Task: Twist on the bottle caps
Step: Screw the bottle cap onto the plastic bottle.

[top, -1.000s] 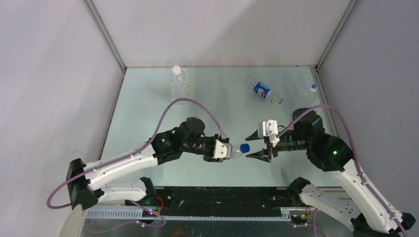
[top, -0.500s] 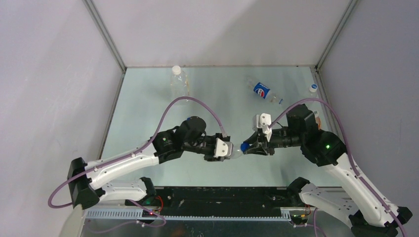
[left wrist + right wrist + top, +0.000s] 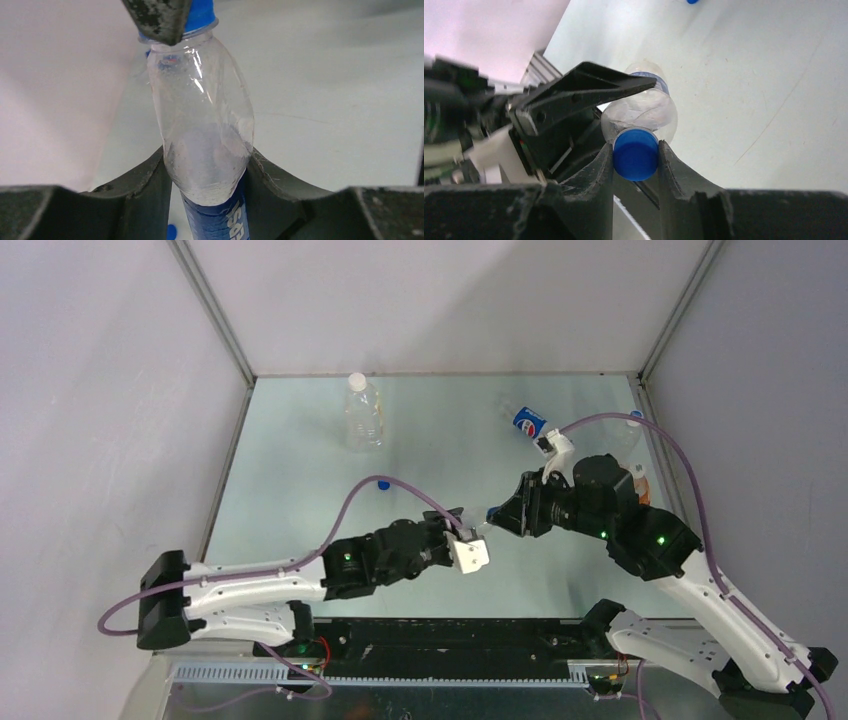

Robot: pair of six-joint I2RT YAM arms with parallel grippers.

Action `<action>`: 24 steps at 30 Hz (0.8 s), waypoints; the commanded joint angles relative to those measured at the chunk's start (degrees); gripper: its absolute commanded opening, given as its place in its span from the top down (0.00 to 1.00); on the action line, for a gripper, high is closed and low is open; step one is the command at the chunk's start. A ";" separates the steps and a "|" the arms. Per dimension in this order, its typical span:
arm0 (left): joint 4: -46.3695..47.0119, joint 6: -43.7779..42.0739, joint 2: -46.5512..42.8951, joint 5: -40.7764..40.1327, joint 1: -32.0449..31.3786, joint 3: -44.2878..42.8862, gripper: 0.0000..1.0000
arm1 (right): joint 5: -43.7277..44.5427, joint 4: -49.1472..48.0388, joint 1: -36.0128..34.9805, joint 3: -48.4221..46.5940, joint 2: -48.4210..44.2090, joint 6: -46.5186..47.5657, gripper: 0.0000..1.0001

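My left gripper (image 3: 207, 172) is shut on a clear bottle (image 3: 202, 125) with a blue label, held off the table near the middle (image 3: 476, 530). A blue bottle cap (image 3: 636, 154) sits on the bottle's neck. My right gripper (image 3: 636, 156) is shut on that cap, one finger on each side. In the top view the right gripper (image 3: 494, 514) meets the left gripper (image 3: 468, 536) end to end. In the left wrist view the cap (image 3: 201, 11) shows at the top, partly behind a right finger (image 3: 157, 17). A loose blue cap (image 3: 383, 483) lies on the table.
An upright clear bottle with a white cap (image 3: 363, 410) stands at the back left. A Pepsi-labelled bottle (image 3: 529, 422) lies at the back right, with another blue-capped bottle (image 3: 632, 419) behind my right arm's cable. Walls close in the table on three sides.
My right gripper closed on the blue cap and rolled over with it. My left gripper moved a little toward the back, still holding the bottle. The loose blue cap came into view.
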State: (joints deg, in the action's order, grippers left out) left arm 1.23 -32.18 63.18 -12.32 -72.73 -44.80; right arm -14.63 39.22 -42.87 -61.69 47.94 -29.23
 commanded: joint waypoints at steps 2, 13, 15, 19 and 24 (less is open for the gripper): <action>10.22 -3.79 2.82 -19.33 -2.14 0.60 1.00 | 9.94 -0.67 -1.48 -0.72 -0.19 -18.65 0.93; 2.66 11.78 -5.72 8.66 7.20 3.93 1.00 | -8.38 -14.02 3.89 3.38 -6.99 7.20 0.36; 0.69 12.29 -5.83 14.74 9.02 3.07 1.00 | -11.03 -15.23 4.18 3.95 -7.60 11.18 0.22; -4.05 11.95 -5.96 27.75 13.35 1.45 1.00 | -17.26 -12.50 5.24 3.16 -7.29 21.62 0.09; -11.30 8.92 -4.81 40.01 16.22 -2.31 1.00 | -20.18 -5.68 5.55 2.06 -7.33 36.40 0.11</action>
State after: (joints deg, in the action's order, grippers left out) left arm -4.75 -22.00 58.24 12.80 -58.04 -42.19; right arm -29.47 29.80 -37.65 -58.02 40.49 -8.16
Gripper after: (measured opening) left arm 0.504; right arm 0.910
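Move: The blue cap on the Pepsi bottle's neck is already between the right fingertips, at that hand's own point; from the left hand, which holds the bottle by its waist, the cap is about 7 cm up, 4 cm right and 2 cm ahead. A spare blue cap lies on the table about 14 cm ahead of the left hand, 18 cm left and 21 cm lower. The lying Pepsi bottle is roughly 31 cm ahead of that hand, 18 cm right and 19 cm below. With the bottle still firmly shut in the left fingers and the cap in the right ones, the two hands add a last small counter-twist of some 10 degrees, right clockwise and left counter-clockwise, while both creep a centimetre or so forward. The right fingers then open wide and let go of the cap, that hand rising about 4 cm and easing back as its fingers tip up some 25 degrees, while the left carries the bottle nearly 3 cm left, away from it, sinks 2 cm, runs a little farther forward and then draws back, tipping down. ##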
